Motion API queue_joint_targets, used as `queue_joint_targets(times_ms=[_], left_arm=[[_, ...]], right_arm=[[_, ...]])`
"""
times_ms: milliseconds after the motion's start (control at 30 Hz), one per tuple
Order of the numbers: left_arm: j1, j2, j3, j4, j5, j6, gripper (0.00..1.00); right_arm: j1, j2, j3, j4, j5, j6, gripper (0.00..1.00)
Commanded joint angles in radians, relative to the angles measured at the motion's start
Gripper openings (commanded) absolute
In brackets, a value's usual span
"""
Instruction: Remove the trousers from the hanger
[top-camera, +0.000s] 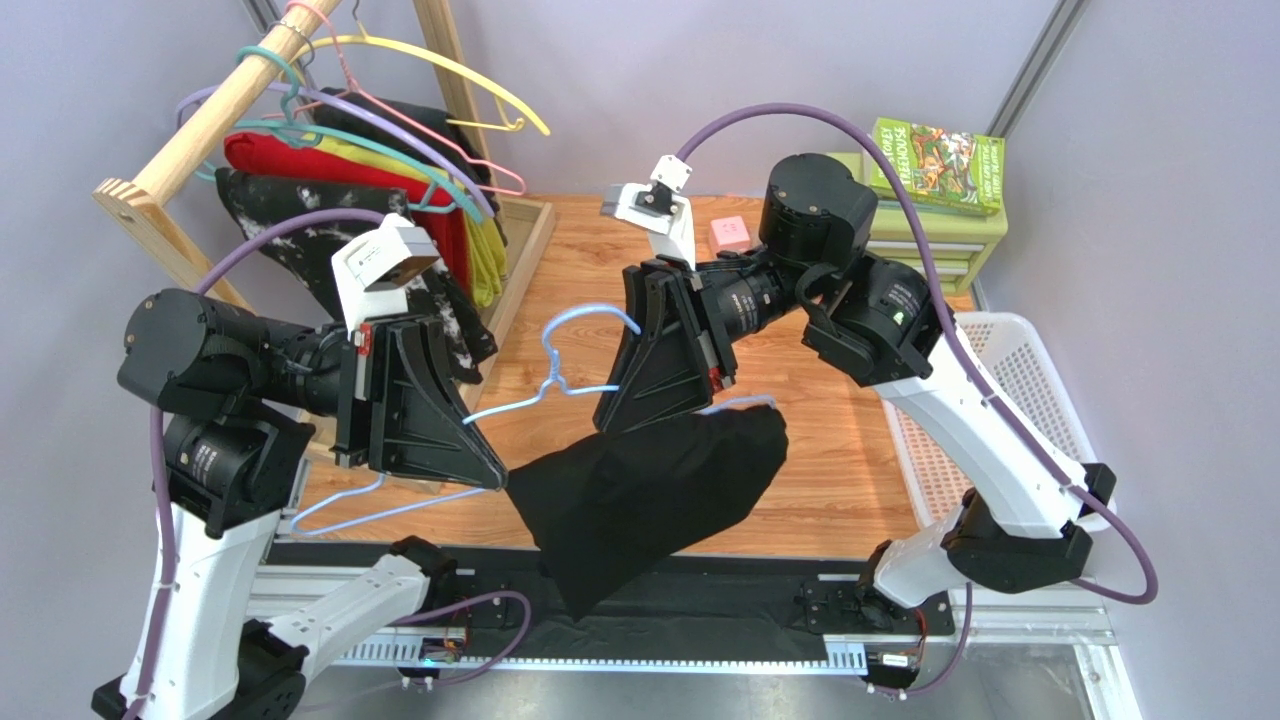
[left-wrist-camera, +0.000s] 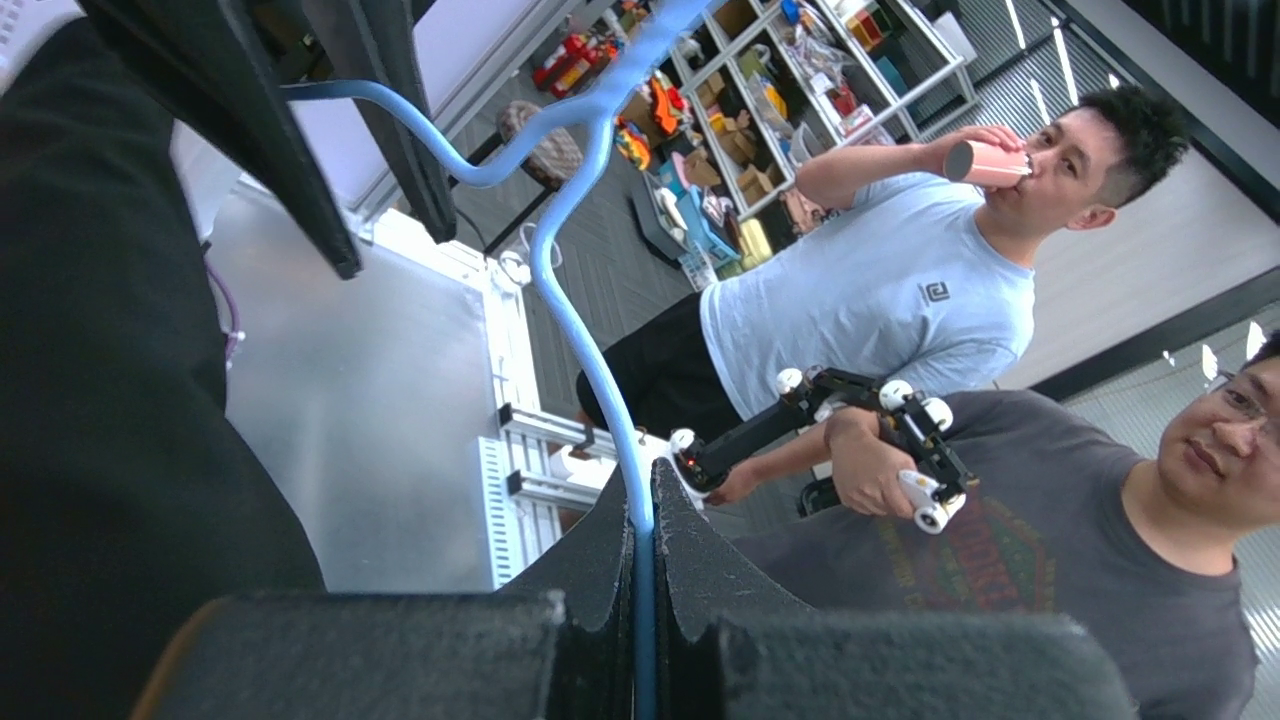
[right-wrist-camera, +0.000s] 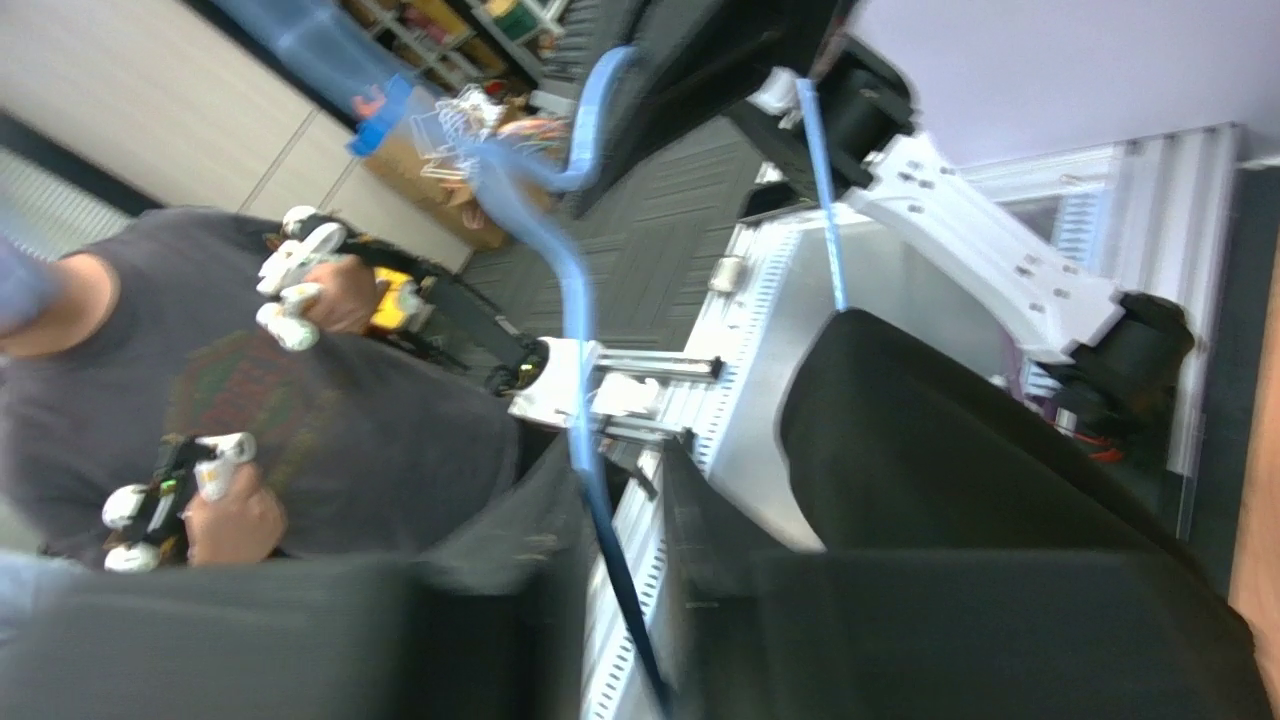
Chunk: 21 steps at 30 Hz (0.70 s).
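The black trousers (top-camera: 646, 488) hang in a bunch from the light-blue hanger (top-camera: 579, 323), held above the table's near edge. My left gripper (top-camera: 489, 468) is shut on the hanger's left arm, partway along. In the left wrist view the blue wire (left-wrist-camera: 579, 300) is pinched between the fingertips of that gripper (left-wrist-camera: 646, 488), with the trousers (left-wrist-camera: 105, 375) at the left. My right gripper (top-camera: 616, 413) straddles the hanger's right arm above the trousers. In the right wrist view the wire (right-wrist-camera: 571, 285) runs between the fingers of that gripper (right-wrist-camera: 624, 473), a gap still showing; the trousers (right-wrist-camera: 932, 435) lie to the right.
A wooden rack (top-camera: 181, 143) at the back left carries more hangers, a red garment and a speckled black one. A white basket (top-camera: 1022, 375) stands at the right edge. A green box (top-camera: 939, 158) and a small pink item (top-camera: 732, 230) sit at the back.
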Motion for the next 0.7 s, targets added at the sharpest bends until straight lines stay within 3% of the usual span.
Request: queue_joint_targets(times_ms=[0,67,167,200,267,300,333,367,467,500,533,600,667], left_arm=[[-0.012,0.014,0.056,0.070,-0.010,0.007,0.00],[-0.012,0.034,0.065,0.058,-0.005,0.007,0.00],[-0.012,0.063,0.102,-0.037,-0.042,0.076,0.24],[-0.012,0.071,0.121,-0.115,-0.083,0.137,0.40],[-0.012,0.093,0.151,-0.158,-0.123,0.173,0.47],[-0.010,0.100,0.158,-0.192,-0.163,0.211,0.65],[-0.009,0.110,0.188,-0.227,-0.194,0.241,0.69],[-0.005,0.128,0.208,-0.270,-0.224,0.277,0.84],[0.002,0.180,0.327,-0.466,-0.390,0.474,0.95],[0.004,0.198,0.378,-0.604,-0.515,0.528,0.97],[0.004,0.218,0.491,-0.666,-0.586,0.626,0.98],[0.004,0.269,0.632,-0.788,-0.795,0.688,0.99],[0.004,0.274,0.662,-0.803,-0.907,0.726,1.00]], right_arm=[[0.037,0.015,0.014,0.086,-0.039,0.086,0.00],[0.060,0.023,0.024,0.061,-0.022,0.082,0.00],[0.062,-0.015,0.006,0.001,0.099,0.048,0.00],[0.062,-0.047,-0.023,-0.018,0.139,0.042,0.00],[0.062,-0.086,-0.064,-0.032,0.243,0.041,0.00],[0.059,-0.106,-0.081,-0.039,0.284,0.036,0.00],[0.059,-0.151,-0.122,-0.041,0.359,0.033,0.00],[0.060,-0.173,-0.141,-0.042,0.396,0.031,0.00],[0.059,-0.262,-0.202,-0.068,0.524,0.031,0.00],[0.059,-0.285,-0.218,-0.078,0.556,0.027,0.00],[0.059,-0.335,-0.248,-0.088,0.620,0.028,0.00],[0.059,-0.376,-0.270,-0.117,0.694,0.022,0.00],[0.059,-0.423,-0.281,-0.192,0.838,0.019,0.00]])
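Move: The blue hanger spans the gap between the hands: its middle is about 6 cm to the right, 2 cm ahead and 3 cm below the left hand, which grips its left shoulder. From the right hand, it is some 4 cm left, 3 cm back and 3 cm lower. The black trousers hang roughly 3 cm right, 4 cm back and 15 cm below that hand; the floral trousers sit about 15 cm left, 18 cm ahead and 20 cm below the left hand. The right fingers close on the hanger's right shoulder while easing back and up a little, then the left fingers let go and open wide. Still pinching the wire, the right hand comes forward, down and then right, turning about 30 degrees clockwise, as the left hand speeds forward some 11 cm, rising slightly and swinging counter-clockwise. ##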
